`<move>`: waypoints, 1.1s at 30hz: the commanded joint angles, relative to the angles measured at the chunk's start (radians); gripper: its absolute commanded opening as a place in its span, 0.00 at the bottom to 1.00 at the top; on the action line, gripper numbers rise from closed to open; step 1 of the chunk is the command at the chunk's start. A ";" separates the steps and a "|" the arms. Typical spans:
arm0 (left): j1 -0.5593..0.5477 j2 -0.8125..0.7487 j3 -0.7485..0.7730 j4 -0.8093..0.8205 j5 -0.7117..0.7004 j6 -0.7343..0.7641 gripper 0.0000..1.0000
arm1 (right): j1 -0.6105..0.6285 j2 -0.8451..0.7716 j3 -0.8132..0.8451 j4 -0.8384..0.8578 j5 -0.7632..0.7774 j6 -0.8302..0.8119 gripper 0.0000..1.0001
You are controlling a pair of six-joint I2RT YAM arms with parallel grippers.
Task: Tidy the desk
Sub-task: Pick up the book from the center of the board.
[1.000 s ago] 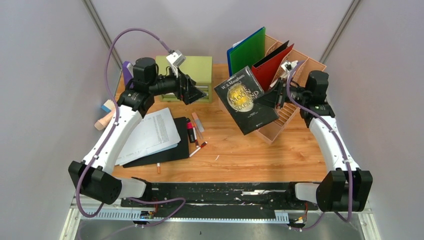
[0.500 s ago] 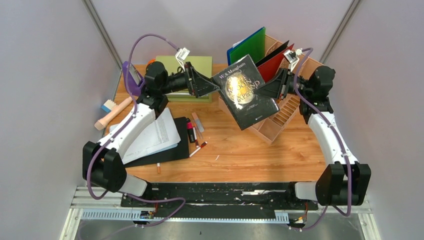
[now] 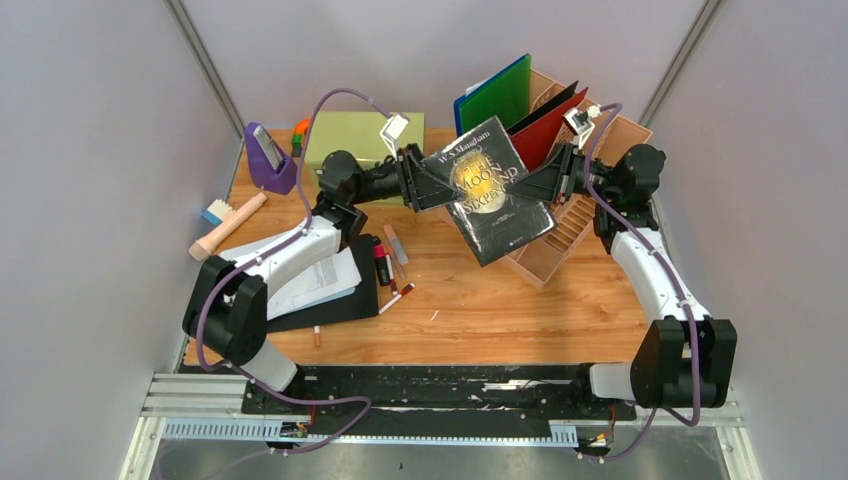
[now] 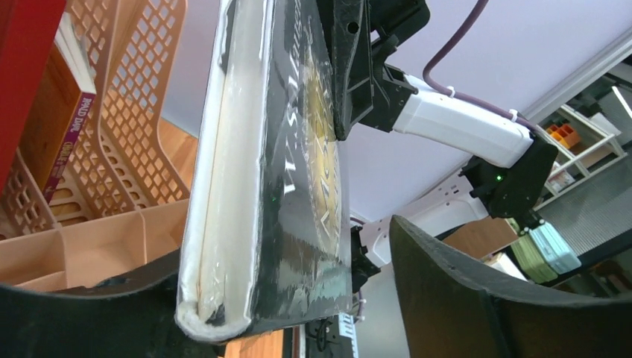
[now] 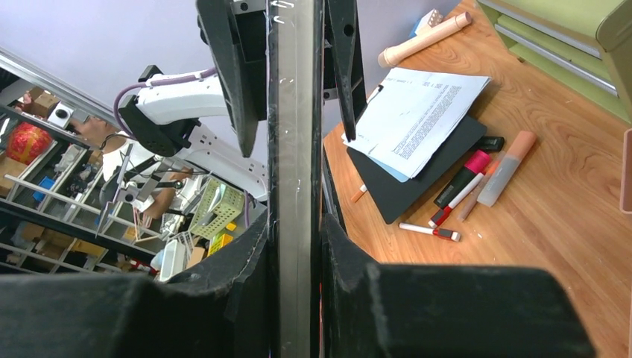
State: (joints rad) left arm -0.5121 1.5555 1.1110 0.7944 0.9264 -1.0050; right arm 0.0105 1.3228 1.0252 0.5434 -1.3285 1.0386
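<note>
A black hardcover book with a gold emblem hangs tilted in the air above the orange-brown desk. My right gripper is shut on its right edge; in the right wrist view both pads press the book at my right gripper. My left gripper straddles the opposite edge and is open. In the left wrist view the book rests against one finger at my left gripper, with a clear gap to the other finger.
A tan divided organiser stands at the back right with a green folder and a red folder. An olive drawer chest sits at the back. Papers on a black clipboard, markers and a wooden roller lie left.
My left arm has swung right from the drawer chest to the book, and its jaws now straddle the book's left edge. The right gripper has carried the book slightly up.
</note>
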 commanded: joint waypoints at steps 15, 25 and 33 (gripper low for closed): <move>-0.009 0.022 -0.009 0.236 0.009 -0.136 0.48 | -0.035 -0.026 -0.045 0.118 0.059 0.017 0.00; -0.024 0.085 0.069 0.234 0.053 -0.166 0.00 | -0.039 -0.083 -0.045 -0.109 0.083 -0.219 0.29; -0.024 0.037 0.183 -0.230 0.030 0.225 0.00 | -0.189 -0.163 0.046 -0.414 0.182 -0.437 0.86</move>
State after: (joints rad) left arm -0.5316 1.6573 1.1763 0.7597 0.9913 -1.0180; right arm -0.0780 1.2186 1.0035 0.2573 -1.2163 0.7200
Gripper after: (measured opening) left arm 0.295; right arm 0.842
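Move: The book hangs between the hands, its middle about 7 cm to the right of the left hand and level with it; the left fingers straddle its near edge, still open. From the left hand, the red folder stands some 14 cm ahead, 19 cm right and 15 cm lower, and the markers lie about 12 cm left, 2 cm back and 30 cm below. For the right hand, already gripping it, the book's middle is about 5 cm left, at the same height and level fore and aft. The book changes hands in mid-air: the left fingers close from wide open and pinch its left edge while that hand sinks about 2 cm and then edges 2 cm to the right. The right hand keeps its grip, sinking alongside, until the left one has hold; then its fingers spread wide and it draws off some 3 cm to the right, turning clockwise. ##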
